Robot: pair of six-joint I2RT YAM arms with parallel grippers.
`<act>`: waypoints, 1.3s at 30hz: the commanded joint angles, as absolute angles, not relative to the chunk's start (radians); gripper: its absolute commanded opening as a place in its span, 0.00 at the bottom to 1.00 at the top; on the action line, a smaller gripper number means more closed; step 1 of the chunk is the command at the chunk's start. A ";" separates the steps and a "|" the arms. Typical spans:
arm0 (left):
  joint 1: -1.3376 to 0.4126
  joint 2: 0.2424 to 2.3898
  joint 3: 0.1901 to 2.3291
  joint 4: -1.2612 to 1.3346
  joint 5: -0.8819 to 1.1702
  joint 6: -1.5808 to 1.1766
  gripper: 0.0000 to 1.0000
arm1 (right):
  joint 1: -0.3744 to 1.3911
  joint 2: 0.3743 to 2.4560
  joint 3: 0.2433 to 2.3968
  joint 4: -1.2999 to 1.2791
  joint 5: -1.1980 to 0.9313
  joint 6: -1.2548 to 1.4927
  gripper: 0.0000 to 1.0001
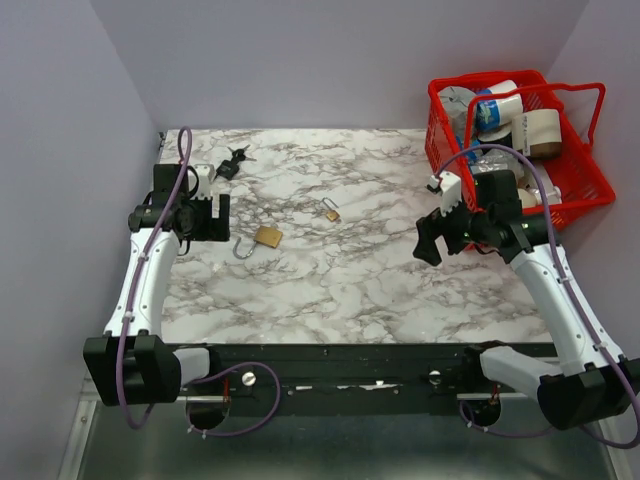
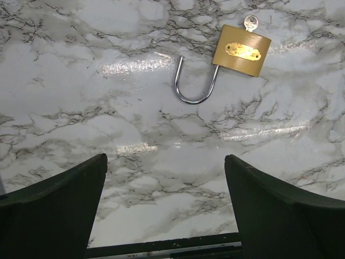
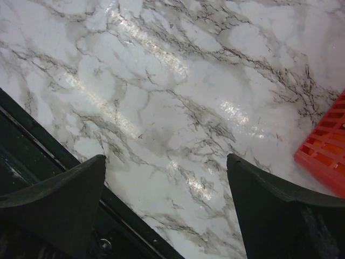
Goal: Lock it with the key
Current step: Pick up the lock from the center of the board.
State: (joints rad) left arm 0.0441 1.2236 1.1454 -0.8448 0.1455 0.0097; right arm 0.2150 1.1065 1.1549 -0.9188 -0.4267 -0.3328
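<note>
A tiny bunch with black heads lies at the table's far left. A brass padlock rests flat left of centre with its silver shackle swung open. In the left wrist view a small silver key head pokes out of the padlock body. My left gripper hovers just left of this padlock, open and holding nothing. My right gripper hangs open over bare marble at the right, holding nothing.
A smaller brass padlock lies near the table's middle. At the back right stands a red basket filled with assorted items; its corner shows in the right wrist view. The black front rail runs along the near edge.
</note>
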 commanded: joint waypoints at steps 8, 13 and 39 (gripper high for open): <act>-0.099 1.281 1.068 -0.747 0.104 0.158 0.99 | 0.218 1.143 1.154 -0.873 -0.431 -0.290 1.00; -0.173 1.373 1.009 -0.675 0.101 0.238 0.99 | 0.218 1.160 1.154 -0.877 -0.422 -0.298 1.00; -0.183 1.747 1.118 -0.522 0.147 0.273 0.46 | 0.218 1.253 1.181 -0.899 -0.457 -0.275 1.00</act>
State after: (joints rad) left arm -0.1787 1.7344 1.1057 -0.5568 0.1310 0.2649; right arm 0.2150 1.2320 1.1549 -0.8913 -0.4294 -0.2886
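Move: The open brass lock lies about 7 cm ahead of the left hand, 10 cm to its right and 16 cm below. Its shackle's curve is nearer, some 4 cm ahead and 5 cm right, and the key in its far edge about 10 cm ahead and 12 right. The small lock lies roughly 13 cm ahead and 24 right. From the right hand the brass lock is about 11 cm ahead, 36 cm left and 19 below. Towards the brass lock's shackle the left hand sinks about 15 cm, first swinging right, then dropping nearly straight, finally easing forward low over the table. It turns some 25 degrees clockwise, tips steeper, and closes to just under half open, the tips coming around the shackle's body-side leg; contact can't be seen. The right hand, wide open, sinks about 3 cm with a slight forward drift. ##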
